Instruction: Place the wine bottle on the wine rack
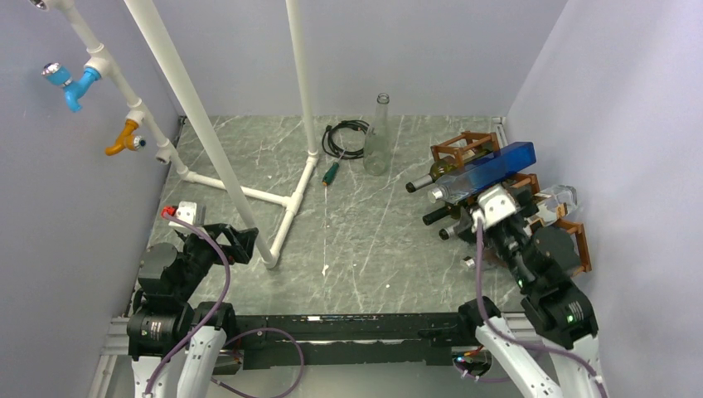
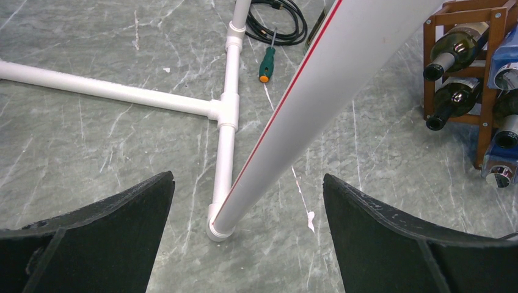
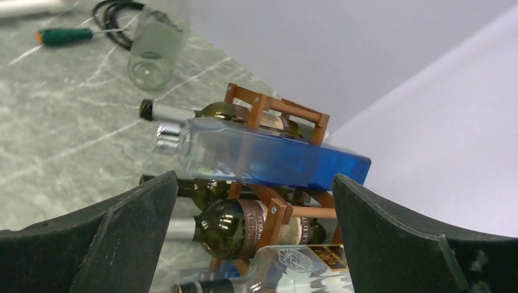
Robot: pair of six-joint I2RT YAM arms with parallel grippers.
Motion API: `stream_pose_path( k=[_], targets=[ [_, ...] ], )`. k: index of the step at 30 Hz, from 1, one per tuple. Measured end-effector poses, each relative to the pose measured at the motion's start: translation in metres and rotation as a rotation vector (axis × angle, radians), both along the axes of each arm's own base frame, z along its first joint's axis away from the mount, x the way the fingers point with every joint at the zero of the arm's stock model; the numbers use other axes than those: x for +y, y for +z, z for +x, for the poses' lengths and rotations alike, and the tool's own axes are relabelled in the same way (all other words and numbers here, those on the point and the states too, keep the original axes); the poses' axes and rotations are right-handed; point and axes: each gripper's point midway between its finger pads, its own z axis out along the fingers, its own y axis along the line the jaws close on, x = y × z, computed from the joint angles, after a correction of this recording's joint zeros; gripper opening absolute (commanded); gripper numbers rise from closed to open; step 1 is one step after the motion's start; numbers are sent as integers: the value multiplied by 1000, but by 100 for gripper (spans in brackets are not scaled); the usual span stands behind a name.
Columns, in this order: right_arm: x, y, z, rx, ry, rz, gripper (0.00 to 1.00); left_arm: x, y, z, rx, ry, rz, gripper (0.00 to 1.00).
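The reddish-brown wine rack (image 1: 461, 146) stands at the right of the table, also seen in the right wrist view (image 3: 275, 104) and the left wrist view (image 2: 464, 13). Several dark wine bottles (image 3: 244, 229) lie in its cells, necks toward the table's middle. A blue square bottle (image 1: 491, 170) lies across its top. A clear empty bottle (image 1: 379, 137) stands upright left of the rack. My right gripper (image 3: 255, 177) is open just in front of the rack, holding nothing. My left gripper (image 2: 248, 176) is open and empty at the near left, facing a slanted white pipe (image 2: 342, 73).
A white pipe frame (image 1: 249, 195) lies on the table with poles rising from it. A green-handled screwdriver (image 1: 331, 173) and a coiled black cable (image 1: 344, 137) lie near the clear bottle. Grey walls close in left, back and right.
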Motion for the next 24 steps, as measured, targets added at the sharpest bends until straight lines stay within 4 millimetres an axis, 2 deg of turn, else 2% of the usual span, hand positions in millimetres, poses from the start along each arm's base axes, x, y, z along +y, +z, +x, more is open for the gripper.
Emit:
stream_pose_path(
  k=[3, 8, 9, 10, 12, 14, 16, 21, 24],
  targets=[
    [-8, 10, 21, 50, -132, 131, 100, 0, 0, 0, 0, 2, 0, 98],
    [-21, 8, 56, 161, -394, 342, 100, 1, 0, 0, 0, 3, 0, 98],
    [-24, 8, 60, 175, -439, 375, 97, 1, 0, 0, 0, 4, 0, 98],
    [-27, 6, 63, 192, -489, 405, 89, 1, 0, 0, -1, 4, 0, 98],
    [-34, 1, 67, 211, -570, 423, 72, 1, 0, 0, -2, 4, 0, 98],
    [-42, -7, 65, 226, -637, 411, 62, 1, 1, -1, -6, 4, 0, 98],
    [-51, -13, 60, 231, -693, 388, 47, 1, 1, -1, -8, 3, 0, 98],
    [-65, -26, 54, 236, -760, 316, 45, 1, 1, -1, -8, 3, 0, 98],
    [-67, -40, 54, 263, -771, 262, 48, 1, 1, -1, -8, 3, 0, 98]
  ],
)
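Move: The clear square bottle with the black-and-orange label, lying across the wine rack, is about 7 cm ahead of the empty right hand, 6 cm to its right and 12 cm below. The blue bottle lies some 13 cm ahead, 1 cm left and 9 cm down. The rack's middle is roughly 11 cm ahead, 5 cm right, 20 cm down. From the idle left hand the clear bottle is about 8 cm ahead, 57 cm right, 4 cm lower. The clear labelled bottle is what the right hand closes in on: it first reaches forward almost level about 7 cm, then swings right and sinks about 4 cm, turning some 45 degrees clockwise and tipping its fingers down. The wide-open fingers narrow to a bit under half, ending above the bottle's shoulder beside the rack post; no contact can be seen. ##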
